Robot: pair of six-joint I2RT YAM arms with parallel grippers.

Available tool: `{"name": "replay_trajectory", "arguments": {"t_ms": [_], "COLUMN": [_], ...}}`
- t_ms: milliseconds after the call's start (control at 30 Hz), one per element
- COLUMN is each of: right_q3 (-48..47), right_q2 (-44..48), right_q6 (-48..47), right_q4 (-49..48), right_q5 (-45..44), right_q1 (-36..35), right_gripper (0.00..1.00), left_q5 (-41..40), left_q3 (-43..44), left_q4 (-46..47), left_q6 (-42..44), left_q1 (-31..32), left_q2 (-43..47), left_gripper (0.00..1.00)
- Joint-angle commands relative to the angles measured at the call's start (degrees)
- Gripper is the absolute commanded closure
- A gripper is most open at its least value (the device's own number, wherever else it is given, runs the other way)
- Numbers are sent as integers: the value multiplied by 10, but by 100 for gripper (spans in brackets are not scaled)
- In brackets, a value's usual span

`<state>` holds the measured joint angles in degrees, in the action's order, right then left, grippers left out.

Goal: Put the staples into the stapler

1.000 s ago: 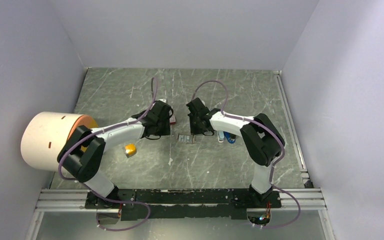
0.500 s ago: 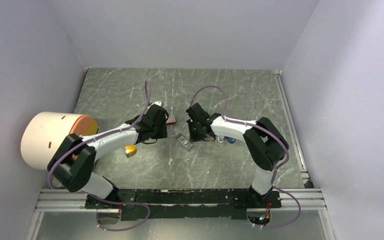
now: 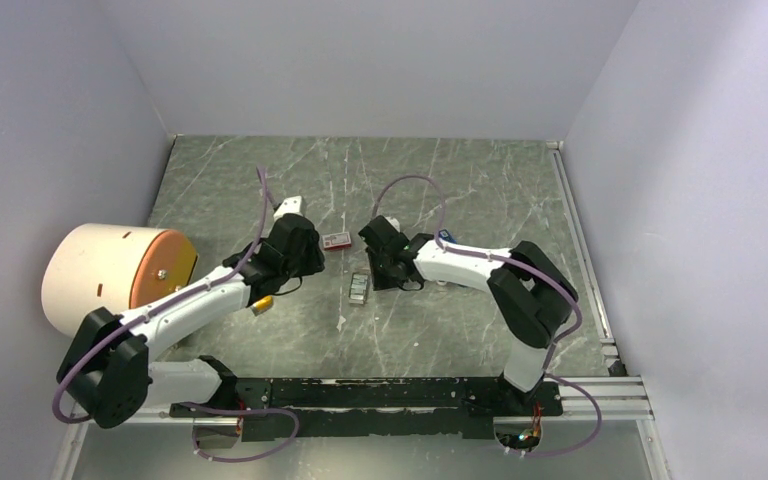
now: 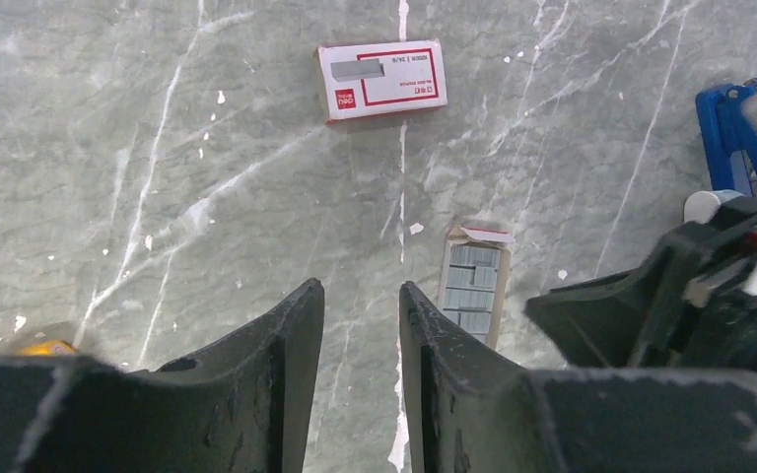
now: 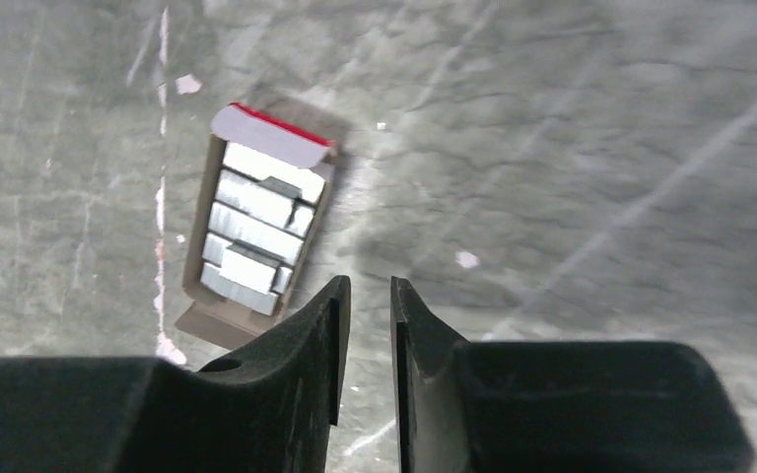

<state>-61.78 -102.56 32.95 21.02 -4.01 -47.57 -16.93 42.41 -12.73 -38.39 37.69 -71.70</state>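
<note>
The staples [image 5: 256, 241] are grey strips lying in a small open cardboard tray with a red flap, mid-table [image 3: 360, 288] [image 4: 471, 291]. My right gripper [image 5: 370, 286] hovers just beside the tray, its jaws parted by a narrow gap with nothing between them; from above it sits right of the tray [image 3: 380, 270]. My left gripper [image 4: 360, 291] is open and empty, left of the tray [image 3: 305, 258]. The blue stapler [image 4: 739, 138] lies beyond the right arm, mostly hidden from above [image 3: 445, 237].
A red-and-white staple box [image 3: 336, 240] [image 4: 381, 79] lies on the table behind the tray. An orange-yellow block [image 3: 262, 303] sits under the left arm. A big pale cylinder [image 3: 110, 275] lies on its side at the left wall.
The tray of staples has turned from crosswise to lengthwise and slid slightly left. The right gripper followed it and its jaws parted a little. The left arm has risen a little.
</note>
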Motion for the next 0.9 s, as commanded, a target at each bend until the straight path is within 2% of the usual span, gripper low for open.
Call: {"name": "replay_trajectory", "arguments": {"t_ms": [0, 100, 233, 300, 367, 500, 600, 667, 867], "right_q3": [-25, -25, -7, 6, 16, 27, 30, 30, 50], "right_q2": [60, 97, 137, 149, 153, 134, 121, 115, 102], "right_q6": [4, -13, -24, -24, -21, -14, -12, -12, -31], "right_q4": [65, 99, 131, 137, 144, 146, 147, 148, 127], "right_q5": [-121, -161, -180, -181, -174, -148, -147, -148, -107], "right_q1": [7, 31, 77, 96, 111, 128, 135, 140, 160], "right_gripper": [72, 66, 51, 44, 40, 39, 39, 39, 39], "left_q5": [-23, -10, 16, 29, 22, 11, 41, 59, 110], "left_q3": [-11, -14, -14, -14, -12, 14, 18, 17, 14], "left_q4": [-6, -4, 5, 14, 14, -14, -3, 7, 40], "left_q6": [-6, -1, 10, 20, 19, 31, 39, 41, 54], "left_q1": [0, 0, 0, 0, 0, 0, 0, 0, 0], "left_q2": [34, 49, 60, 65, 64, 30, 12, 9, -1], "left_gripper": [60, 58, 52, 43, 35, 29, 24, 8, 9]}}
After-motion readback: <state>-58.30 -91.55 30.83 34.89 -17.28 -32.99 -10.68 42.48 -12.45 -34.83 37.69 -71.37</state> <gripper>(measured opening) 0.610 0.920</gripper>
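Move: Some 18 cm to the right hand's right and 7 cm farther out lies the stapler, with the pale staple remover beside it, about 15 cm right and 4 cm ahead. The open staple tray is 4 cm to that hand's left and about 1 cm ahead. From the left hand, roughly 9 cm above the table, the tray lies about 7 cm right and 1 cm back, while the red-and-white box is 10 cm ahead and 2 cm right. Leaving the staple tray, the right hand swings about 14 cm to its right towards the stapler and staple remover, arching up nearly 8 cm and sinking again by over half of that, while it turns some 20 degrees clockwise and its fingers open. The left hand rises about 2 cm, comes back down, then edges right towards the tray, spreading its fingers almost fully. ##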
